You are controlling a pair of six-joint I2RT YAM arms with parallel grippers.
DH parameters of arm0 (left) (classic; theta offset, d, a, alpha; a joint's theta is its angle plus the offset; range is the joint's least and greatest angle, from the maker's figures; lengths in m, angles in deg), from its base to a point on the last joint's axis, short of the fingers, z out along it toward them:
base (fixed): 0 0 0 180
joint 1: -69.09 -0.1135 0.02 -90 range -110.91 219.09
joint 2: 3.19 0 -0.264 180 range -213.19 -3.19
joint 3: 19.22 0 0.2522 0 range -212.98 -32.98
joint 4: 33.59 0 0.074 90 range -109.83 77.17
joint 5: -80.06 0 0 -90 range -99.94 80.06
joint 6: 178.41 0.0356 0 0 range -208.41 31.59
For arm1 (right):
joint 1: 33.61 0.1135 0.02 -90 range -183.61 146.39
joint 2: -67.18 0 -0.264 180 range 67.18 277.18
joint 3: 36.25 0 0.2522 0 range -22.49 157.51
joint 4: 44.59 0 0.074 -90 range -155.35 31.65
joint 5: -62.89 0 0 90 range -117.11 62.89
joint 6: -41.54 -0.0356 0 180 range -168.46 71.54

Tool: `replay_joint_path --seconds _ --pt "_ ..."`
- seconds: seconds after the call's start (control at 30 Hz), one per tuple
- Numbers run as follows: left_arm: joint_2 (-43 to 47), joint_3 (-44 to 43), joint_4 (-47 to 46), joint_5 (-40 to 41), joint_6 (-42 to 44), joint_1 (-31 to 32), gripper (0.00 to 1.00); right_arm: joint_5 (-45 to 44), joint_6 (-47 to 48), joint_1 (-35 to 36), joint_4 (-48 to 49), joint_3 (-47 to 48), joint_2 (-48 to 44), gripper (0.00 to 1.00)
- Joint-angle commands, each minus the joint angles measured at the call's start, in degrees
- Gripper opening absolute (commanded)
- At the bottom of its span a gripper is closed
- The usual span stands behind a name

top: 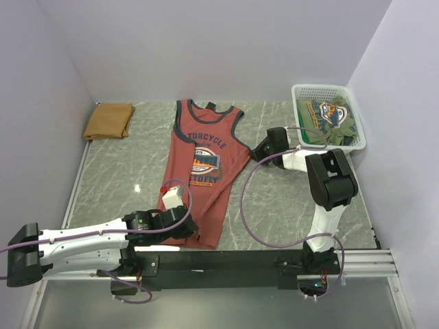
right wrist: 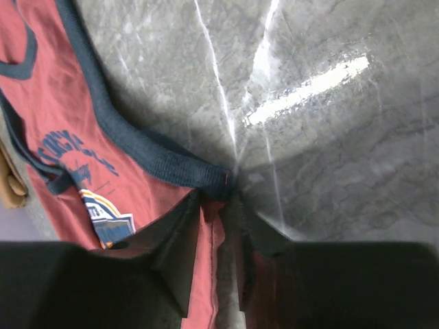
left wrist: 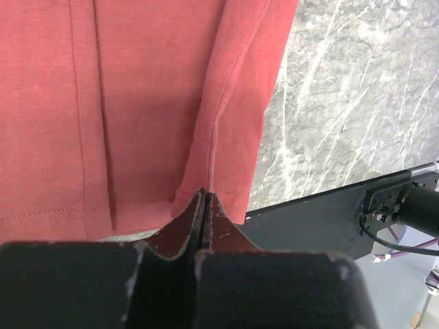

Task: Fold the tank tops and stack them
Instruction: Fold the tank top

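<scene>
The rust-red tank top (top: 206,164) lies flat and face up at the table's middle, with dark trim and printed chest lettering. At its near hem, by the right side seam, my left gripper (top: 191,226) is shut on the cloth; the left wrist view shows the closed tips (left wrist: 204,197) pinching the hem of the red tank top (left wrist: 137,103). My right gripper (top: 258,152) sits at the shirt's right edge just below the armhole. It is open (right wrist: 216,199), its jaws standing either side of the cloth edge under the dark trim (right wrist: 151,154). A tan tank top (top: 108,120) lies folded at the back left.
A white mesh basket (top: 357,120) with green printed garments stands at the back right, close behind the right arm. The grey marble table (top: 123,171) is walled on three sides. A black rail (top: 233,260) with the arm bases runs along the near edge.
</scene>
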Motion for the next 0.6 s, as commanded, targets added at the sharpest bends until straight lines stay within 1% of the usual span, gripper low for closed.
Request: replay_joint_path --seconds 0.0,0.03,0.1,0.13,0.2,0.23,0.33,0.43,0.47,0.57 --pt "0.2 -1.9 -1.9 -0.8 1.3 -0.1 0.01 -2.1 -0.9 0.5 1.0 1.8 1.2 0.28" --pt "0.2 -1.9 -2.1 -1.2 1.3 -0.2 0.01 -2.4 -0.7 0.5 0.6 2.3 1.3 0.22" --pt "0.1 -2.0 -2.6 -1.5 1.6 -0.1 0.01 -3.2 -0.3 0.5 -0.5 3.0 1.6 0.16" --pt "-0.2 -2.0 -2.8 -1.9 2.1 -0.2 0.01 -3.6 0.1 0.5 -1.2 3.8 1.6 0.10" --pt "-0.7 -2.6 -4.2 -3.4 2.9 -0.1 0.01 -5.0 1.6 0.4 -2.7 4.5 0.8 0.06" --pt "-1.2 -2.6 -5.0 -4.2 4.1 -0.2 0.01 -6.0 2.3 0.4 -4.3 5.1 0.4 0.02" --pt "-4.1 -4.0 -8.4 -7.5 5.6 0.7 0.01 -9.9 5.5 -0.3 -8.2 6.6 -1.6 0.00" --pt "-9.2 -6.8 -10.7 -8.2 6.4 4.5 0.00 -13.7 9.3 -1.2 -12.4 8.9 -3.1 0.00" --pt "-12.6 -7.7 -11.0 -8.3 6.4 6.5 0.00 -15.5 11.0 -1.5 -13.4 9.3 -3.3 0.00" --pt "-18.8 -11.3 -13.0 -9.1 6.8 10.1 0.00 -17.7 13.9 -2.3 -16.1 10.1 -4.6 0.00"
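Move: The lower end of the red tank top's right armhole lies practically at the right hand's part-open fingers, within about 1 cm. From that hand the chest logo is some 16 cm left and 3 cm back, and the basket about 28 cm right and 15 cm ahead. The left hand already pinches the hem of the flap folded over; the under layer's right hem corner lies about 7 cm right, 6 cm back and 5 cm below it, the left hem corner 13 cm left and 4 cm back. The lower end of the tank top's armhole is pinched as the right fingers close on it; they then draw it about 4 cm to the right, with a little forward and a slight lift late on, the wrist rolling some 15 degrees so its right side rises. The flap's hem, still held in the shut left fingers, is carried about 7 cm right and half as far back, speeding up towards the under layer's right hem corner, that wrist turning clockwise. ##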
